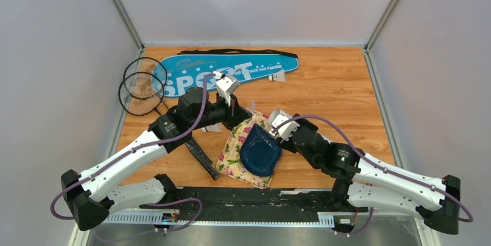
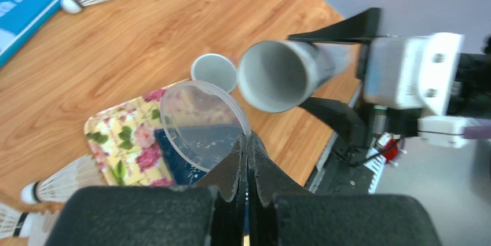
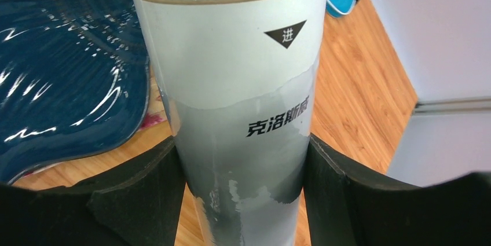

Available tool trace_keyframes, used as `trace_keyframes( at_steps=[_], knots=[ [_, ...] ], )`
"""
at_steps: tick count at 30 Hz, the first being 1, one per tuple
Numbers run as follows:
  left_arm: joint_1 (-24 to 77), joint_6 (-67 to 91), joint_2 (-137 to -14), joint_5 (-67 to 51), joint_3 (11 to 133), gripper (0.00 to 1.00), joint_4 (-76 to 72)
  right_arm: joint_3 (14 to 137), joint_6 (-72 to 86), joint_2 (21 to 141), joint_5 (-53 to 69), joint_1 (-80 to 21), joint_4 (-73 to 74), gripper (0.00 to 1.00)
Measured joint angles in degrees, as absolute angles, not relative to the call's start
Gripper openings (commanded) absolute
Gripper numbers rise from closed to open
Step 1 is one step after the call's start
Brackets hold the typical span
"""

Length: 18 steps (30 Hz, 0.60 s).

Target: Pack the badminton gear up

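Observation:
My right gripper [image 3: 243, 159] is shut on the long white tube [image 3: 237, 84], a finger on each side. In the left wrist view the tube's open mouth [image 2: 277, 75] faces the camera. My left gripper [image 2: 247, 142] is shut on the rim of a clear round lid [image 2: 200, 124], held just below and left of that mouth. From above, both grippers [image 1: 242, 114] [image 1: 277, 120] meet over the table's middle. Two black rackets [image 1: 142, 87] lie at the left beside the blue SPORT bag [image 1: 231, 69]. One shuttlecock [image 1: 279, 77] rests by the bag; others [image 2: 58, 182] lie near the cloth.
A dark blue plate [image 1: 260, 150] sits on a floral cloth [image 1: 231, 156] below the grippers. A small white cup [image 2: 214, 72] stands on the wood beside the cloth. A black racket handle [image 1: 202, 159] runs under my left arm. Grey walls close in three sides of the table.

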<state>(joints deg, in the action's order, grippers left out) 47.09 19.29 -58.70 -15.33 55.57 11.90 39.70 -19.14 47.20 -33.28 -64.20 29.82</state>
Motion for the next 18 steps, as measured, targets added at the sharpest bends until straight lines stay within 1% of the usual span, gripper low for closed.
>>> trace_keyframes(
  at_steps=[3,5,7,11,16,18],
  knots=[
    [46.61,19.64,-59.53,-11.09,56.71,0.0,13.85,39.7,-19.05,45.52,-36.6,-64.51,29.65,0.31],
    [46.13,19.38,-62.35,-8.51,59.48,0.0,15.86,39.7,-18.63,43.97,-39.05,-64.77,29.65,0.31],
    [45.15,19.05,-68.18,-6.7,64.84,0.0,18.26,39.7,-18.13,41.71,-40.82,-65.01,29.43,0.31],
    [43.07,18.35,-76.71,-4.47,69.23,0.0,19.09,39.7,-17.56,37.63,-42.39,-65.23,28.75,0.32],
    [42.24,13.96,-91.29,3.73,77.19,0.0,22.35,39.81,-16.58,32.91,-42.72,-65.36,28.23,0.32],
    [42.26,12.1,-96.14,6.96,77.73,0.0,21.71,39.81,-16.23,31.2,-42.59,-65.58,28.18,0.32]
  ],
)
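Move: Some 20 cm straight ahead of the left hand, which holds the clear tube lid, and about 28 cm below it, is the bare wood between the flowered tray and the bag. From that hand the nearest shuttlecock is 13 cm ahead, 6 cm left; the tray's middle 1 cm back, 3 cm right; the mug 11 cm ahead, 15 cm right. From the right hand, holding the white tube, that wood is about 20 cm ahead, 16 cm left; the mug 11 cm ahead, 2 cm left. Carrying the clear lid away from the tube, the left arm sweeps about 16 cm forward and, more and more steeply, 12 cm down towards the bare wood between tray and bag, its fingers dipping some 30 degrees and swinging counter-clockwise, still shut on the rim. The right hand keeps its grip on the tube, lifting it about 7 cm and drawing right, fingers tilting up. ##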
